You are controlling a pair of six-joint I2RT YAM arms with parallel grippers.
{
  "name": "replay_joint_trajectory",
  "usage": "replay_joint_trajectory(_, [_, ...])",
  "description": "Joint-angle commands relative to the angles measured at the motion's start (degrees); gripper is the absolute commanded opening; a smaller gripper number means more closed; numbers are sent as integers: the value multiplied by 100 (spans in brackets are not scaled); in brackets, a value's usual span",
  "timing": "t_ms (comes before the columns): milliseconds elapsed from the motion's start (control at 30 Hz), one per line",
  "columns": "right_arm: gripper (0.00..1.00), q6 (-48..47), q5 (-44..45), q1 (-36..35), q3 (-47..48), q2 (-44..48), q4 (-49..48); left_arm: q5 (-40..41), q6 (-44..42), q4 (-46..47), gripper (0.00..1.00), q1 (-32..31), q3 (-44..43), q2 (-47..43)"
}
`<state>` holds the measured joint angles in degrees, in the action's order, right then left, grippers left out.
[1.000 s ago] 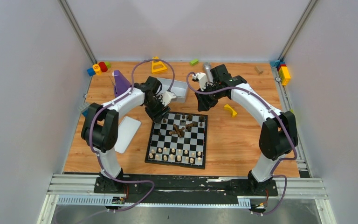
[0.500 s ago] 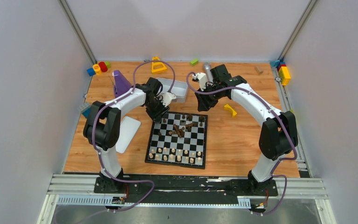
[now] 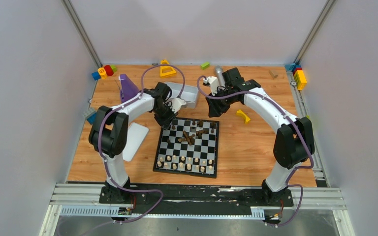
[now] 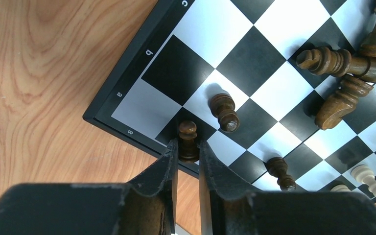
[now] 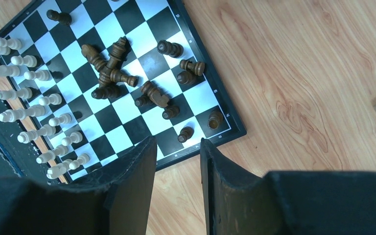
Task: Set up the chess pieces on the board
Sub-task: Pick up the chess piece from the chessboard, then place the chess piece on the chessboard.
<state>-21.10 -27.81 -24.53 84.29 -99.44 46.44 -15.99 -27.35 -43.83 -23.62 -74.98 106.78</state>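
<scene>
The board (image 3: 197, 148) lies in the middle of the table. Two rows of pale pieces (image 3: 187, 162) stand along its near edge. Dark pieces (image 3: 191, 135) lie toppled in a heap on its far half, with a few standing around them. My left gripper (image 3: 166, 121) is at the board's far left corner. In the left wrist view its jaws (image 4: 188, 147) are shut on a dark pawn (image 4: 187, 133) that lies tipped over next to the corner square. Another dark pawn (image 4: 225, 112) stands one square away. My right gripper (image 5: 178, 147) hangs open and empty above the board's far right edge (image 5: 210, 142).
A white tray (image 3: 186, 94) sits behind the left gripper and a white lid (image 3: 134, 140) lies left of the board. A purple cone (image 3: 127, 86), a yellow block (image 3: 243, 116), a grey cylinder (image 3: 219, 73) and coloured toy blocks (image 3: 103, 72) are scattered along the table's far side.
The left gripper's jaws have closed in onto the dark pawn at the board's corner. The right arm has not moved.
</scene>
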Motion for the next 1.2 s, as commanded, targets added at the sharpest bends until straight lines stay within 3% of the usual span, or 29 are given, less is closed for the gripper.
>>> replay_joint_trajectory(0, [39,2,-511,28,384,149,-124,-293,36,137,13,208,60,-456])
replay_joint_trajectory(267, [39,738,-2315,18,920,-219,-533,-1149,-33,552,9,358,392,-1546])
replay_joint_trajectory(667, [40,2303,-4008,-117,1547,-1408,-1409,-2413,15,1065,10,320,727,-2706])
replay_joint_trajectory(1167, [44,2857,-4318,-545,1916,-1988,-1602,-2260,-25,961,11,111,657,-2676])
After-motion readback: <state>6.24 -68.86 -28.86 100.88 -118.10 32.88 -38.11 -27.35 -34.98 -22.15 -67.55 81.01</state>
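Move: The left fingers are already shut on a dark pawn in the board's far left corner area. The right gripper, which the pawn goes to meet, stands about 20 cm to the right and 10 cm higher, level in reach; from it the pawn is some 20 cm left, 10 cm below. Counted from the left hand, another dark pawn is 3 cm right, one is 5 cm back, and the fallen pieces' pile is 8 cm right, 4 cm back. Keeping the dark pawn pinched, the left hand lifts it off the board some 14 cm, then eases right and slightly back, tilting its fingers rightward and forward by about 30 degrees. The right hand, open and empty, comes in leftward about 14 cm towards the pawn and rises 6 cm, swinging its fingers to point more to the left and back. ##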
